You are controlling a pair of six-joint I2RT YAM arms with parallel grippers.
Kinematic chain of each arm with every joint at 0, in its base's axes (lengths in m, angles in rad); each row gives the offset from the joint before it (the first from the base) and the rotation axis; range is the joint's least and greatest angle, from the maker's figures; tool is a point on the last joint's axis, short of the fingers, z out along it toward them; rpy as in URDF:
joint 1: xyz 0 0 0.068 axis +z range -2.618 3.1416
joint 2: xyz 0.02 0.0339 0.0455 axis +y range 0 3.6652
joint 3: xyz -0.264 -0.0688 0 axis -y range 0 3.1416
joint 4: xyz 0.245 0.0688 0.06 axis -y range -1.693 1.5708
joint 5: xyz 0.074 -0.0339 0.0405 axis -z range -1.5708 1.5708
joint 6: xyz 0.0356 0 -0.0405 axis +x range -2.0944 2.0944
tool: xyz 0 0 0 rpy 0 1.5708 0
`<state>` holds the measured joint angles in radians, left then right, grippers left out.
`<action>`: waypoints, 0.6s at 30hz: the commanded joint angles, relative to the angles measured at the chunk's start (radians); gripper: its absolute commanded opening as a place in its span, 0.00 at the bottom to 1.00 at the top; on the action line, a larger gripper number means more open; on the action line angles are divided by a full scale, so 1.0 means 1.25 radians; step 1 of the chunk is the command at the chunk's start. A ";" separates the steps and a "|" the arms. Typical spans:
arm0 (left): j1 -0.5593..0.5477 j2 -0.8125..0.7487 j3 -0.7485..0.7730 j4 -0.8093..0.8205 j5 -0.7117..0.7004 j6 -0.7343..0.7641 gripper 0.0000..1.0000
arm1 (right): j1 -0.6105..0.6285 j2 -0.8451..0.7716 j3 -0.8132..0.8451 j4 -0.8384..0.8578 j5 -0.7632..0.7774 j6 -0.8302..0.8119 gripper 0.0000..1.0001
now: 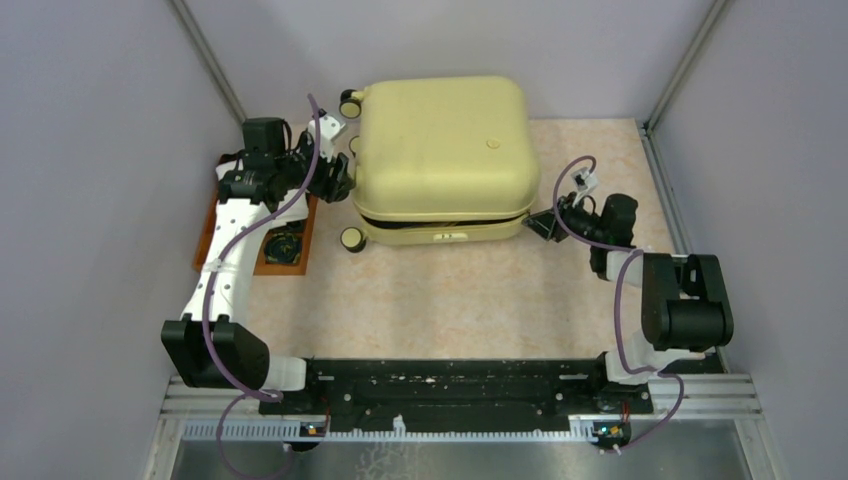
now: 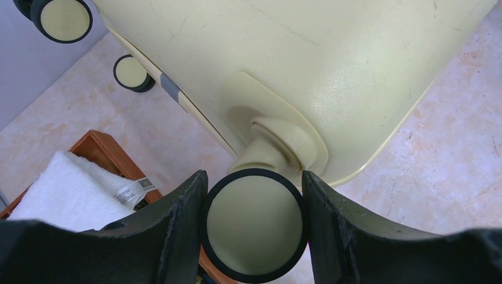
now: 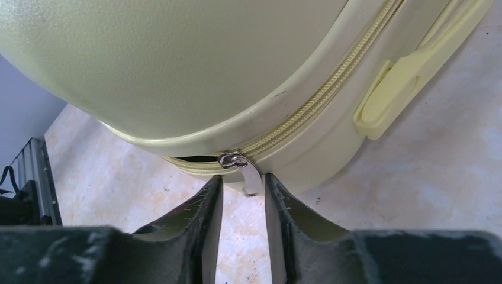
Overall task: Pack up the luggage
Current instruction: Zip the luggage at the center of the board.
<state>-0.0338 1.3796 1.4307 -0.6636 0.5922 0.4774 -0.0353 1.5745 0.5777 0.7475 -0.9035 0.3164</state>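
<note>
The luggage [image 1: 440, 150] lies flat at the back of the table with its pale yellow lid down. A dark gap [image 1: 440, 222] shows along its front seam. My left gripper [image 1: 335, 180] is at its left side, shut on one black-rimmed cream wheel [image 2: 254, 228], which fills the space between both fingers. My right gripper [image 1: 540, 225] is at the front right corner. In the right wrist view its narrow-set jaws [image 3: 243, 183] flank the silver zipper pull [image 3: 251, 176]. The pull rests against the right finger [image 3: 278, 201], with a gap to the left one. The zipper [image 3: 319, 97] is closed to the right of the slider.
A wooden tray [image 1: 215, 225] left of the luggage holds a white towel [image 2: 65, 189] and a dark item [image 1: 283, 245]. Other wheels [image 1: 351, 103] [image 1: 352, 238] stick out on the left side. A yellow side handle [image 3: 391, 94] sits beyond the zipper. Grey walls enclose the table.
</note>
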 commanded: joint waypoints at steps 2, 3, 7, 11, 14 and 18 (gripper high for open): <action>0.005 -0.051 0.060 0.083 0.025 0.008 0.00 | 0.006 -0.016 0.014 0.063 0.037 -0.007 0.19; 0.005 -0.050 0.060 0.083 0.025 0.008 0.00 | 0.007 -0.020 0.009 0.067 0.041 -0.003 0.12; 0.005 -0.046 0.066 0.080 0.027 0.007 0.00 | 0.007 -0.037 -0.006 0.088 0.059 0.022 0.00; 0.005 -0.045 0.069 0.081 0.024 0.010 0.00 | 0.007 -0.048 -0.017 0.122 0.050 0.060 0.00; 0.005 -0.042 0.066 0.082 0.024 0.012 0.00 | 0.007 -0.063 -0.026 0.123 0.057 0.085 0.00; 0.005 -0.040 0.067 0.085 0.025 0.010 0.00 | 0.018 -0.099 -0.064 0.145 0.066 0.123 0.00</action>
<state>-0.0334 1.3796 1.4353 -0.6666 0.5854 0.4812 -0.0345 1.5314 0.5236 0.8017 -0.8257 0.4137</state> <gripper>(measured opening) 0.623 0.004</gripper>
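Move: The zipper pull at the case's near right corner hangs right between the right hand's parted fingertips, about 1 cm ahead and 1 cm to the left, level in height. From there the long handle on the case's right side lies some 12 cm ahead and 2 cm to the left; the front latch is about 20 cm left and 1 cm back. From the left hand the pull lies roughly 38 cm to the right, level with it, some 16 cm lower. The right fingers close from about a third open to fully shut and pinch the zipper pull's tab just below the slider. Meanwhile the hand barely travels, easing about half a centimetre to the right, rising slightly at the end and turning some 5 degrees clockwise. The left hand keeps its steady grip on the upper near wheel at the case's left end. ##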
